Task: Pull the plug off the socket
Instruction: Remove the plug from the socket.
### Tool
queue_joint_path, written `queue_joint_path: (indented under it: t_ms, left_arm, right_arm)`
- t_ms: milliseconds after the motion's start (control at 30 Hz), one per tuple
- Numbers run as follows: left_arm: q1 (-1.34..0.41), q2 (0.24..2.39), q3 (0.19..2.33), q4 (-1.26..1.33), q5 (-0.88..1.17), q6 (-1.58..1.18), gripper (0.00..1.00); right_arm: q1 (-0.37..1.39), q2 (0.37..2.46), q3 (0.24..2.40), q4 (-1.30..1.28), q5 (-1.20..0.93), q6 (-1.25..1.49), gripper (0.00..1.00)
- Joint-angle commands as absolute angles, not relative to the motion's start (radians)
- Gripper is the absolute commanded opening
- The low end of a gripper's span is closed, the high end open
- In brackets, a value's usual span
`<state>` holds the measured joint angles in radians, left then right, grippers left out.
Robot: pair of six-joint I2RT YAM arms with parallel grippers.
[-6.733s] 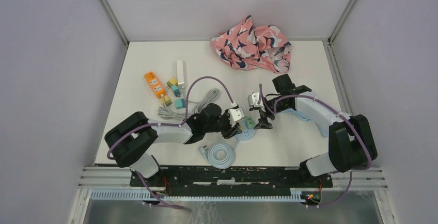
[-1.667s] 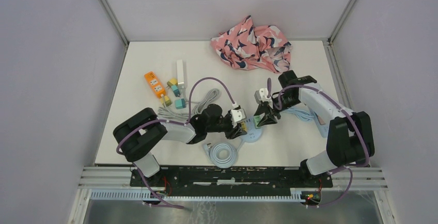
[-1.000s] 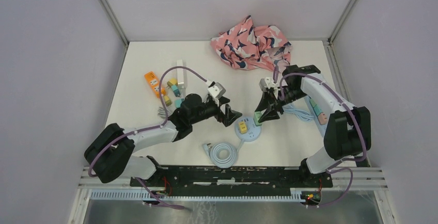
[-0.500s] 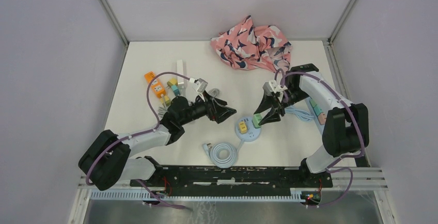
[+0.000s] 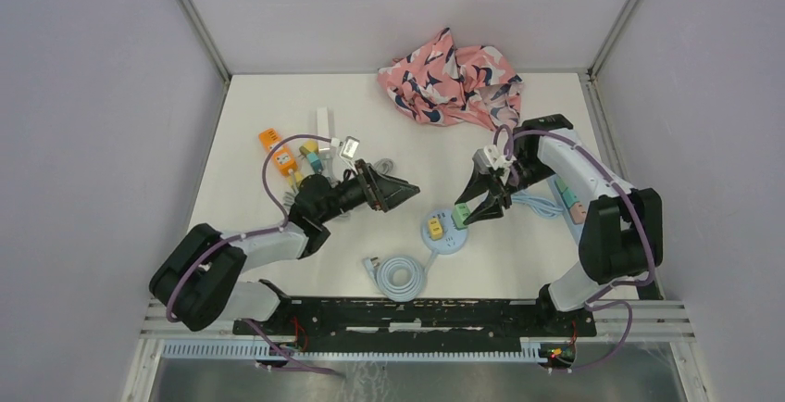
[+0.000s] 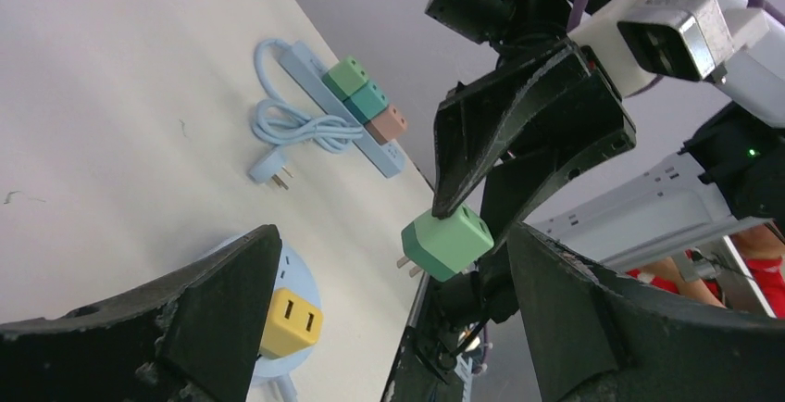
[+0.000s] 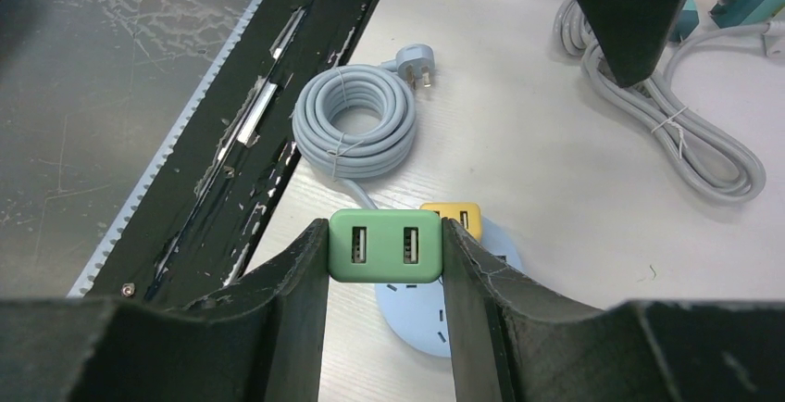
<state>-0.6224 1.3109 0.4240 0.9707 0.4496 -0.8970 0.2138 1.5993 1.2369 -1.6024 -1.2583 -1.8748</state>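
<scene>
The green plug point(image 5: 460, 216) hangs in the air just right of the round pale-blue socket point(image 5: 450, 244), pinched between the fingers of my right gripper point(image 5: 466, 218). In the left wrist view the green plug point(image 6: 447, 243) shows its bare prongs, free of the socket point(image 6: 294, 268). In the right wrist view my right gripper point(image 7: 386, 252) is shut on the green plug point(image 7: 386, 245) above the socket point(image 7: 481, 328). A yellow plug point(image 5: 434, 229) still sits in the socket. My left gripper point(image 5: 400, 194) is open, up and to the left of the socket, holding nothing.
A coiled grey cable point(image 5: 399, 275) runs from the socket toward the near edge. A blue power strip point(image 5: 566, 194) lies under the right arm. An orange strip point(image 5: 278, 150), a white strip point(image 5: 323, 127) and several small adapters point(image 5: 313, 156) lie back left. Pink cloth point(image 5: 451, 78) is at the back.
My left gripper has drawn back from the socket, up and to the left. The right gripper has closed on the green plug and risen.
</scene>
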Motion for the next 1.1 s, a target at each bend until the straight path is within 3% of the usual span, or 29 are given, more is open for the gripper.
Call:
queue_joint_path:
  t_ms: [0,200,1067]
  left_arm:
    - [-0.613,1.390,0.381,1.332,0.590,-1.007,0.98]
    - [-0.606,1.593,0.388,1.719,0.672,-1.197,1.00]
    - [-0.746,1.706,0.565,1.730,0.771,-1.153,1.00]
  right_arm:
    - [0.212,1.551,1.248,-1.705,-1.345,-1.918,0.06]
    - [0.222,1.531,1.249,-1.740,-1.371,-1.965,0.07]
    - [0.269,1.423,1.209,-1.760,-1.544,-2.001,0.09]
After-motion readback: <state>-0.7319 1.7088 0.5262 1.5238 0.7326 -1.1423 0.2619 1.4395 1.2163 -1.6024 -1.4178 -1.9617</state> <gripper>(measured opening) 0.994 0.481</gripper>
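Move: The green plug, pinched in my right fingers, is about 15 cm to the right of my empty left hand, 4 cm back and some 2 cm lower. My right hand has the left gripper 15 cm to its left and 4 cm ahead. From the green plug, the yellow plug stands about 5 cm left and 1 cm ahead, 10 cm lower; the round socket lies 2 cm left and 12 cm down, and the blue cord coil 12 cm left and 10 cm back, down on the table. I bring my wide-open left hand about 6 cm to the right and as far back, swinging its fingers some 25 degrees clockwise until they face the green plug nearly straight to the right. My right hand keeps its pinch on the plug and raises it about 5 cm, also easing back and left towards the left fingers and tilting. ##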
